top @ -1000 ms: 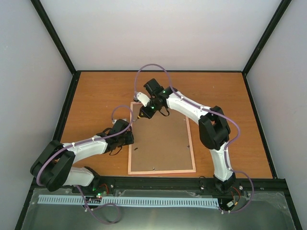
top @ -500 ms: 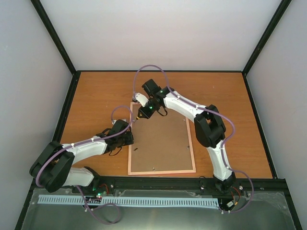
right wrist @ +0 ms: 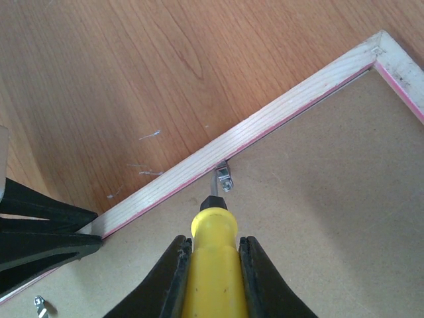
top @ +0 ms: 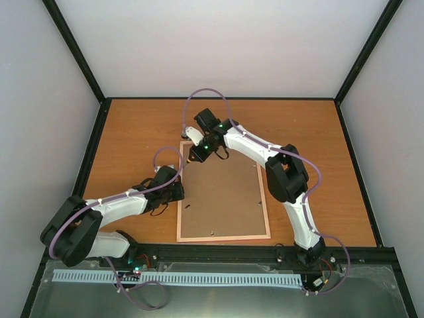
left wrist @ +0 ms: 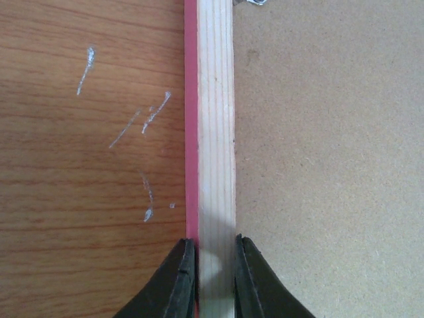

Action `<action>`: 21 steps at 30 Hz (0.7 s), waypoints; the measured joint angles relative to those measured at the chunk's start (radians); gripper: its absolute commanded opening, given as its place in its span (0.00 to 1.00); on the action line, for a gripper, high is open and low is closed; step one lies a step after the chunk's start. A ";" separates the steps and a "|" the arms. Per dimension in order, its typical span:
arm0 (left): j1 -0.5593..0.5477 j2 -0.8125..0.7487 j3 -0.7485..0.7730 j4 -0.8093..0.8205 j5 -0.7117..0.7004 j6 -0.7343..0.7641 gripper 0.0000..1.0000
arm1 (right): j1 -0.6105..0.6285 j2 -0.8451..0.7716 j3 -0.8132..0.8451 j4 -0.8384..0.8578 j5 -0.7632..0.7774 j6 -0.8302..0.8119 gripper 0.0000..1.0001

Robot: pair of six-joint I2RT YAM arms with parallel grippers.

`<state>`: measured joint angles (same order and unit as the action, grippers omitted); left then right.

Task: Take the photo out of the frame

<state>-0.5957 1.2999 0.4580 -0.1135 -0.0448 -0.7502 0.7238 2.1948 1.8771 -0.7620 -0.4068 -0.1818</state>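
The pink frame [top: 265, 199] lies face down on the table, its brown backing board [top: 222, 195] facing up. The photo is hidden beneath the board. My left gripper [top: 179, 192] is shut on the frame's left rail [left wrist: 215, 132], one finger on each side of the pale wood. My right gripper [top: 201, 147] is shut on the yellow-handled screwdriver [right wrist: 213, 265] near the frame's far left corner. The screwdriver's tip rests beside a small metal clip [right wrist: 225, 177] on the inner edge of the left rail [right wrist: 265, 126]. The left gripper's fingers [right wrist: 46, 232] show at the left of the right wrist view.
More metal clips sit on the backing board, one by the left rail [top: 187, 207] and one by the near rail [top: 211, 232]. Wood tabletop [top: 132, 139] surrounds the frame. White walls enclose three sides, and a black bar [top: 225, 252] runs along the near edge.
The right arm, holding the screwdriver, has edged slightly left and away along the frame's left rail. The left arm keeps its hold in the same place.
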 measured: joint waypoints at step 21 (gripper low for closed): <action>0.000 -0.010 -0.008 0.005 0.000 0.000 0.01 | 0.009 -0.113 -0.097 -0.002 0.310 0.094 0.03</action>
<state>-0.5957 1.2903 0.4496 -0.1085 -0.0448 -0.7506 0.7326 2.0823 1.7805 -0.7635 -0.0971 -0.0875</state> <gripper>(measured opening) 0.148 0.148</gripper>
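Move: The yellow screwdriver is in the right gripper, its tip at the metal clip on the frame's left bar. That clip sits roughly 5 cm to the right gripper's left, level with it fore and aft, and 9 cm below. The frame's far left corner is about 10 cm beyond the clip; a second clip lies around 13 cm back from it. From the left gripper, pinching the bar, the first clip is some 8 cm ahead, 1 cm to the right. Keep the left gripper still, pinching the frame's left bar. With the right gripper holding the screwdriver, stay almost in place with the tip at the clip at first, levering it off the bar. Then sweep quickly about 4.5 cm right and 2 cm forward over the backing board, rising slightly, turning some 15 degrees clockwise and tipping the blade steeper and outward. ##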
